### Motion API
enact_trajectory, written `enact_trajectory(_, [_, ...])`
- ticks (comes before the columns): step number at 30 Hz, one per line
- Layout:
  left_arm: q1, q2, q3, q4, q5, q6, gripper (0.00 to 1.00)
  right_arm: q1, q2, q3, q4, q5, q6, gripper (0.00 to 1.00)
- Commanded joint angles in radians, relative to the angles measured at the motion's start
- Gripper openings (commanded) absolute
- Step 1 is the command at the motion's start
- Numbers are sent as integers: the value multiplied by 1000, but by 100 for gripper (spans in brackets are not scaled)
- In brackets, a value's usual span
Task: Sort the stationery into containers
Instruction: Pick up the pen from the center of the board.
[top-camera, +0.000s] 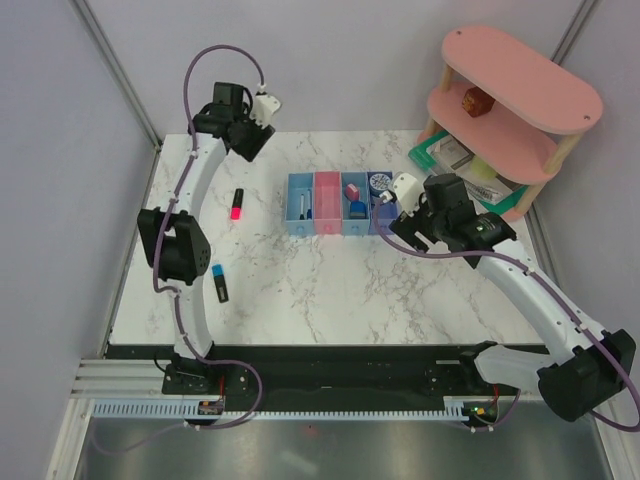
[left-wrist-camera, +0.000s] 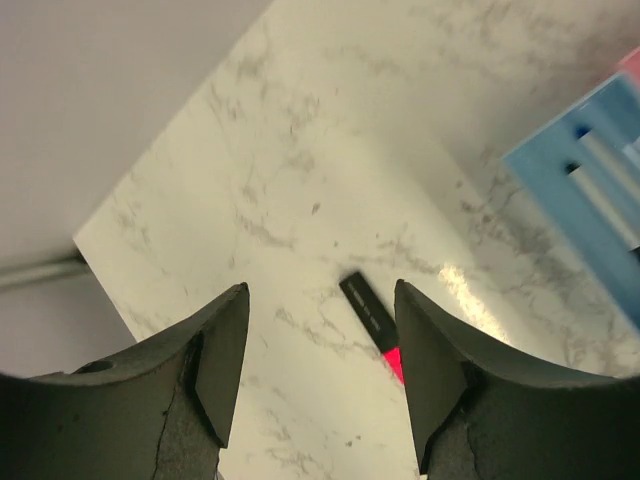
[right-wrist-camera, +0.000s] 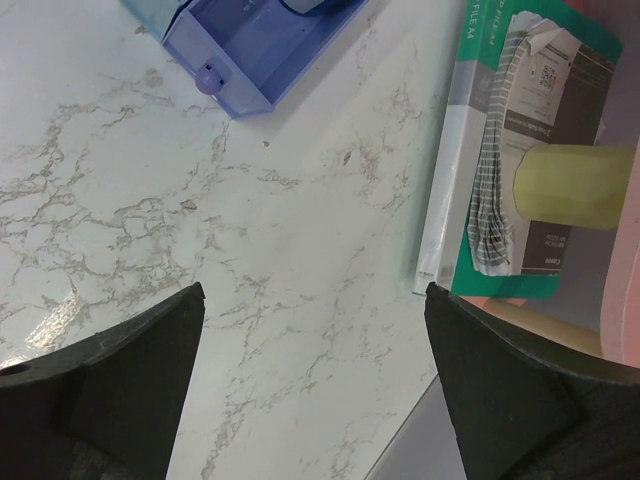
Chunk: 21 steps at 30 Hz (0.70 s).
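The containers (top-camera: 340, 203) are a row of four joined bins in mid-table. Thin pens (top-camera: 303, 206) lie in the light blue bin (left-wrist-camera: 560, 190). A pink eraser (top-camera: 354, 193) and a blue cube (top-camera: 356, 210) sit in the blue one. A tape roll (top-camera: 380, 183) sits at the back of the violet-blue bin (right-wrist-camera: 250, 50). A pink highlighter (top-camera: 237, 204) lies on the marble left of the bins. My left gripper (left-wrist-camera: 321, 285) hangs open above this highlighter (left-wrist-camera: 365, 308), its right finger hiding the pink end. A blue highlighter (top-camera: 219, 282) lies nearer the front. My right gripper (right-wrist-camera: 314, 290) is wide open and empty over bare marble right of the bins.
A pink two-tier shelf (top-camera: 515, 80) stands at the back right with a small brown block (top-camera: 474, 102) on it. A green-rimmed tray (right-wrist-camera: 480, 275) holding papers and a yellow-green cylinder (right-wrist-camera: 570, 185) lies under it. The table's far left corner (left-wrist-camera: 80, 240) is close to the left gripper.
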Motion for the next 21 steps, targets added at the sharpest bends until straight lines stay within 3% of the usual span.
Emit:
enact_trajectory(1, [48,20,-120,-26,-16,-60,66,-2,24,60,34,-12,22,98])
enact_trajectory(12, [102,195,-74,-64,-33,-141,67,-2,24,61,28,-17,28,98])
enact_trajectory(21, [137,196,-186,-81,-45,-198,66,-2,41,80,28,-28,28,98])
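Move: The black pen with the pink cap lies about 10 cm to the left of the left hand, some 5 cm back and roughly 25 cm below it. The tray's left compartment is level with the pen, some 19 cm to the right of it; the blue-capped marker lies about 24 cm back and 5 cm left of the pen. From the right hand, the pen is about 47 cm left, 14 cm ahead and 22 cm down. Down towards the pink-capped pen comes the left hand, sinking about 18 cm away from near the far edge; it swings some 7 cm left, most of that right at the start, while dropping. The fingers tip about 25 degrees steeper and the hand turns slightly counter-clockwise, the fingers staying about two-thirds open and ending close above the pen without touching it. ##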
